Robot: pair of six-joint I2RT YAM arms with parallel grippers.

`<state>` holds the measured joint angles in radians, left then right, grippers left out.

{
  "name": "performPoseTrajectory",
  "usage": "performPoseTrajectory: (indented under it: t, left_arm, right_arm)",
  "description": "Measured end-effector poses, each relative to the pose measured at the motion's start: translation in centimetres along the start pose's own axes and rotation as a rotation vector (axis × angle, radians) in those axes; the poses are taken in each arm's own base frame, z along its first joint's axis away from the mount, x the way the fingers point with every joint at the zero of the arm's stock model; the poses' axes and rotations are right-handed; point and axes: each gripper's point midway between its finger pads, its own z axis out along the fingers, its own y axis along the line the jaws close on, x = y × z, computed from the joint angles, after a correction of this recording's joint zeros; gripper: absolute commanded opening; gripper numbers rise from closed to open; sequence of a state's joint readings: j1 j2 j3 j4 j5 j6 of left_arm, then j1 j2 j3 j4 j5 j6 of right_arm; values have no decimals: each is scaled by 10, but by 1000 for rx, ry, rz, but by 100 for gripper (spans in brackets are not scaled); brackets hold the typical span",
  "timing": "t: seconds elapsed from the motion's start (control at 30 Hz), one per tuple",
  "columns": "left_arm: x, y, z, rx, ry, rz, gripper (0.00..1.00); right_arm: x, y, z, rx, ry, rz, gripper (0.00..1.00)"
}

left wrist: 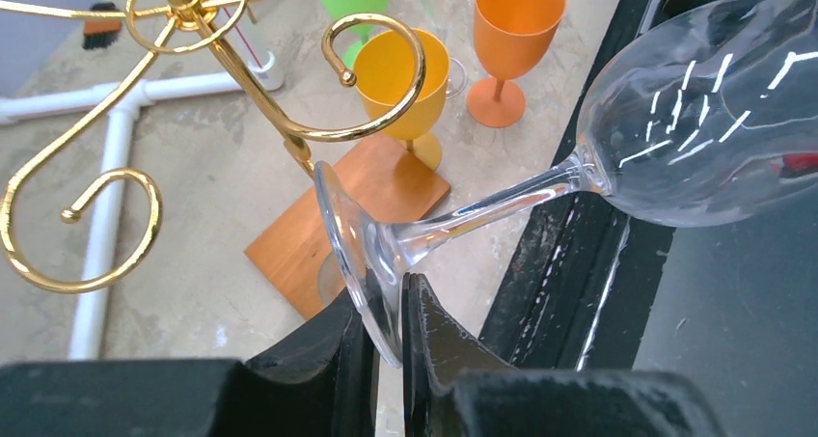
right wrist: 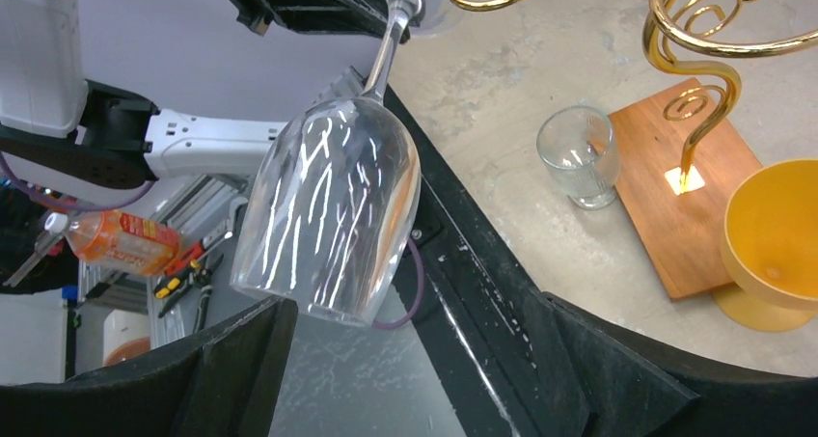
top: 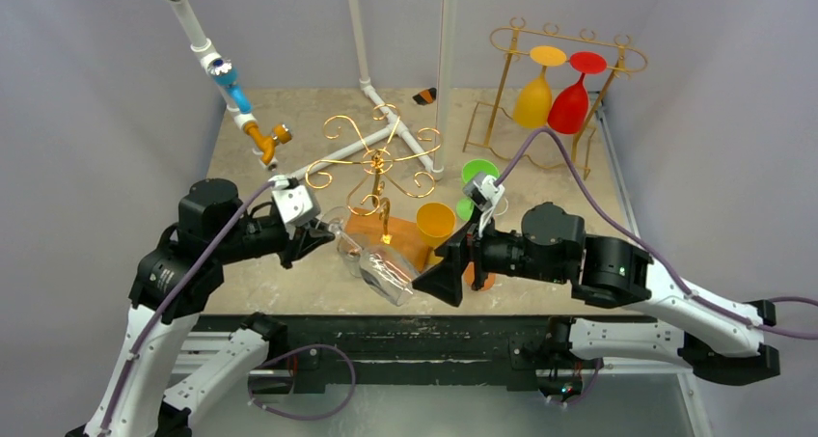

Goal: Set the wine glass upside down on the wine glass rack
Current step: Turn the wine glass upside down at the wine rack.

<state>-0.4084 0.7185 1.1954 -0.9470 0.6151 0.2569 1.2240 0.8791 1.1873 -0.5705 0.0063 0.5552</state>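
Note:
A clear wine glass (top: 386,275) is held tilted in the air near the table's front edge, bowl (right wrist: 328,215) toward the right arm and foot (left wrist: 352,244) toward the left. My left gripper (left wrist: 386,297) is shut on the rim of that foot (top: 323,234). The right gripper (right wrist: 415,307) is open, fingers spread wide either side of the bowl's mouth without touching it (top: 434,283). A gold scroll-armed rack (top: 381,157) on a wooden base (left wrist: 367,205) stands just beyond the glass. A second gold rack (top: 569,51) at the back right holds a yellow and a red glass upside down.
A yellow glass (top: 435,223), an orange glass (left wrist: 516,32) and a green glass (top: 479,172) stand by the wooden base. A small clear tumbler (right wrist: 579,157) sits next to it. White pipes (top: 367,138) cross the table behind. The black table frame (left wrist: 579,254) runs under the glass.

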Motion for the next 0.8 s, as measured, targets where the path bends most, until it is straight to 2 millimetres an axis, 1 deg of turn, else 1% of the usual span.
performPoseTrajectory:
  t: [0.13, 0.2, 0.3, 0.4, 0.47, 0.57, 0.63, 0.7, 0.8]
  left_arm:
    - [-8, 2, -10, -13, 6, 116, 0]
    - [-4, 1, -15, -5, 30, 177, 0]
    - [5, 3, -20, -11, 74, 239, 0]
    - [4, 8, -25, -36, 91, 300, 0]
    - [-1, 10, -29, -50, 87, 343, 0]
    - [-12, 12, -37, -69, 68, 413, 0]
    - [-20, 13, -41, -85, 53, 462, 0]
    - [-28, 16, -47, -108, 40, 508, 0]
    - [-41, 22, -57, -154, 24, 589, 0]
  right_arm:
    - [-9, 4, -11, 11, 9, -14, 99]
    - [-16, 6, -14, 11, -3, -14, 99]
    - [-18, 7, -15, 9, -6, -16, 99]
    - [-19, 7, -8, 16, 7, -26, 99]
    - [-21, 10, 2, 13, 15, -34, 99]
    - [-19, 17, 23, -22, 41, -39, 99]
    - [-12, 22, 43, -57, 72, -35, 99]
    - [-4, 26, 58, -93, 100, -25, 99]
    - [3, 34, 73, -144, 117, -7, 99]
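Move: The wine glass, foot pinched in the left fingers and bowl hanging lower, has its middle about 6 cm right, 4 cm back and 4 cm below the left hand; the gold stand is some 13 cm ahead and 6 cm right. From the empty right hand the glass lies about 9 cm left, level fore and aft, 2 cm lower; the stand 17 cm ahead and 9 cm left, the yellow goblet 16 cm ahead and 1 cm right, some 22 cm down. Upward and to its left, the left hand lifts the glass by its foot, about 6 cm up and 4 cm left, twisting some 35 degrees so that the mouth dips. The right hand first rises 2 cm, then sweeps left towards the bowl, ending 8 cm left of its start after sinking back and turning slightly counter-clockwise, fingers still wide open. ##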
